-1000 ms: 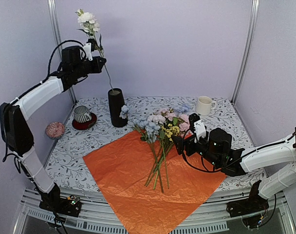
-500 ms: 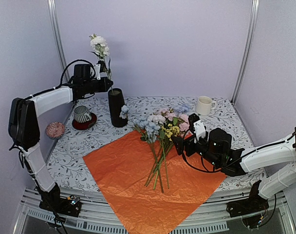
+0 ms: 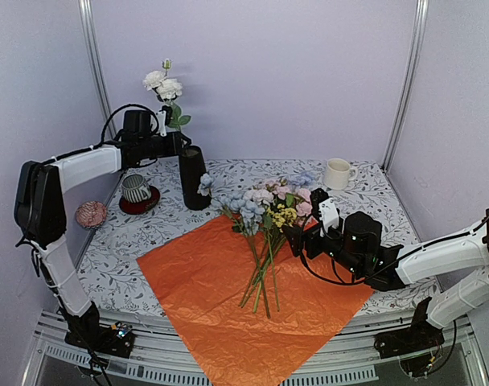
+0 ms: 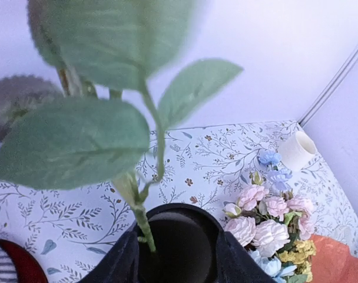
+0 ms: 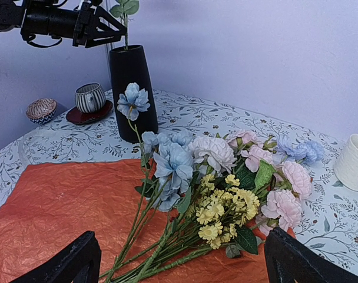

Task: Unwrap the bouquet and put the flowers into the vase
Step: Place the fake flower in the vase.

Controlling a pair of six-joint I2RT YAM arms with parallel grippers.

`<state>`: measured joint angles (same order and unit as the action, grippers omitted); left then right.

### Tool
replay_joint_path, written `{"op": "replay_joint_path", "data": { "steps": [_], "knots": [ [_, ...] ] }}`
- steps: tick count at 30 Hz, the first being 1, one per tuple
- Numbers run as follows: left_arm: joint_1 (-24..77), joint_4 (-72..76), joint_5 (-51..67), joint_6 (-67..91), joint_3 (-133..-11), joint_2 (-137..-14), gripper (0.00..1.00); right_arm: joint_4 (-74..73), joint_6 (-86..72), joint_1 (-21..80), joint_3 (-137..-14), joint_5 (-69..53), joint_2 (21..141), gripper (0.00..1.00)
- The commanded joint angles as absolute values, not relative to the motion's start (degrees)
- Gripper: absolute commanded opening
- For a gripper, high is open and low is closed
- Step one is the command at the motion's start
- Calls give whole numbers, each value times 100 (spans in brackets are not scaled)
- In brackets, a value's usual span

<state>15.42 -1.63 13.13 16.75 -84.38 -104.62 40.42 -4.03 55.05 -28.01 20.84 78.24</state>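
Observation:
The black vase (image 3: pixel 193 177) stands at the back left with one white flower (image 3: pixel 162 83) in it. In the left wrist view that flower's stem (image 4: pixel 145 227) drops into the vase mouth (image 4: pixel 179 207). My left gripper (image 3: pixel 177 141) hovers at the vase top, open, with a finger on each side of the stem. The rest of the flowers (image 3: pixel 265 209) lie as an unwrapped bouquet on the spread orange sheet (image 3: pixel 204 297). A blue bloom (image 5: pixel 133 100) leans against the vase (image 5: pixel 133 88). My right gripper (image 5: pixel 185 265) is open just to the right of the stems, holding nothing.
A white mug (image 3: pixel 337 173) stands at the back right. A striped cup on a red saucer (image 3: pixel 136 189) and a small pink bowl (image 3: pixel 91 214) sit left of the vase. Walls close in the table on three sides.
My left arm came down and lowered the white flower's stem into the vase. Its jaws then opened off the stem. The right arm has not moved.

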Motion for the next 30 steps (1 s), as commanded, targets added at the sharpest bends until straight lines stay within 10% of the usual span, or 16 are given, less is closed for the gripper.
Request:
{"op": "replay_joint_path", "data": {
  "steps": [1, 21, 30],
  "knots": [
    [1504, -216, 1248, 1764, -8169, -10159, 50, 4113, -422, 5481, -2881, 2058, 7893, 99],
    [1522, -284, 1291, 2063, -6535, -8303, 98, 4087, -450, 5476, -2899, 2004, 7906, 99],
    [1702, -855, 1140, 2143, -5990, -7330, 98, 4070, -481, 5481, -2925, 1939, 7954, 99]
  ]
}}
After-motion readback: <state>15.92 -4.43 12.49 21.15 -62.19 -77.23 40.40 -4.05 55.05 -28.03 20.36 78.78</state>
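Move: The white flower already stands in the vase, its stem between the left hand's half-open fingers. The vase's middle is about 16 cm below that hand, some 2 cm ahead and 2 cm right. The striped cup is roughly 21 cm left, 2 cm ahead and 20 cm below; the blue flowers lie about 19 cm right, 5 cm back and 20 cm below. From the right hand, the vase is some 27 cm ahead, 38 cm left and 9 cm below. The white flower's stem is left standing in the vase as the left hand backs off it, about 12 cm towards the base with a slight drift left, the fingers spreading from half open to fully open. The hand dips about a centimetre at first, then climbs to end 3 to 4 cm higher, its wrist nearly unchanged. ##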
